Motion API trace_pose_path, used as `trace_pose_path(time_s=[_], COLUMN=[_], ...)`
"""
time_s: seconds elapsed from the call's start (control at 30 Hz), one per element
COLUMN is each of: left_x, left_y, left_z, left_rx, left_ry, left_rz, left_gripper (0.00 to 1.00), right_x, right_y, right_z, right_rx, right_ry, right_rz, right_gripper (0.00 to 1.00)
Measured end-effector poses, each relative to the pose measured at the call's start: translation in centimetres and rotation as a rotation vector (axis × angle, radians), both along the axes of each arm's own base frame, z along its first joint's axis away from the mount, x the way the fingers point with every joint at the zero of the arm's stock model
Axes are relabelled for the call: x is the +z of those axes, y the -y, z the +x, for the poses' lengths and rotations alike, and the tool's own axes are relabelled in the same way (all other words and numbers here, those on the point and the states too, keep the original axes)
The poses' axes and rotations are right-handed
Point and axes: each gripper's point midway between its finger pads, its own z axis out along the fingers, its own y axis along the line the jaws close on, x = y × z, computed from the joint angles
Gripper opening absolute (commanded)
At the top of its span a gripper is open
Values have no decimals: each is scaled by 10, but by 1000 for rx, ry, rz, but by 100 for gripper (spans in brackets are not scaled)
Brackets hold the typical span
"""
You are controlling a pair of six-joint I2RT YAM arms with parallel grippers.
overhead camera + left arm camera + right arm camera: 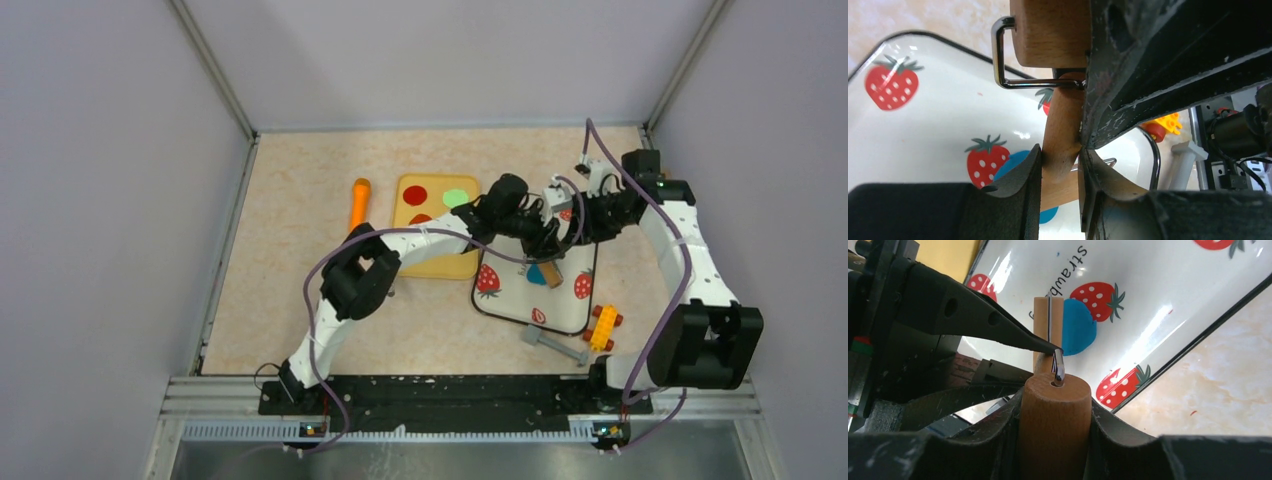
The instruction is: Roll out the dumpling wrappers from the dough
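The dough [534, 273] is a flat blue patch on the strawberry-print tray [515, 300]. It also shows as blue dough [1009, 161] in the left wrist view and dough [1079, 327] in the right wrist view. A wooden roller tool [552, 277] with a metal wire frame rests one end on it. My left gripper [1060, 160] is shut on the tool's wooden handle [1062, 125]. My right gripper [1055, 407] is shut on the tool's upper wooden cylinder [1055, 430]. Both grippers meet over the tray, left gripper [541, 246] beside right gripper [572, 216]. No dumpling wrappers are in view.
A yellow board [440, 262] left of the tray carries a red disc [415, 194] and a green disc [457, 198]. An orange stick [358, 203] lies further left. A yellow toy block [603, 327] and a grey tool [553, 345] lie by the tray's near right corner.
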Motion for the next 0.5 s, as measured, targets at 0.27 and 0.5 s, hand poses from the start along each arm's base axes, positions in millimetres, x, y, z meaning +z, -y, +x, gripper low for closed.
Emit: trace_pose_path(time_s=[0.27, 0.5], left_x=[-40, -46], left_y=[10, 33], left_z=[8, 21], left_rx=[2, -26], left_ry=[-16, -12], left_rz=[20, -33], left_gripper=[0, 0], right_x=[-39, -46], right_y=[8, 28], right_z=[5, 20], right_rx=[-31, -94], right_ry=[-15, 42], right_rz=[-26, -86], right_gripper=[0, 0])
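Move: Both hands already grip the raised wooden roller. From the left hand the blue dough lies about 4 cm back, 2 cm left and 11 cm below; from the right hand, some 4 cm back, 7 cm left and 16 cm down. Counted from the left hand, the grey toy spanner is about 20 cm back and 2 cm right, the toy car 17 cm back and 13 cm right, and the yellow board's middle 7 cm ahead and 25 cm left. Both hands lower the held roller about 5 cm, then roll some 4 cm right and forward across the dough. ##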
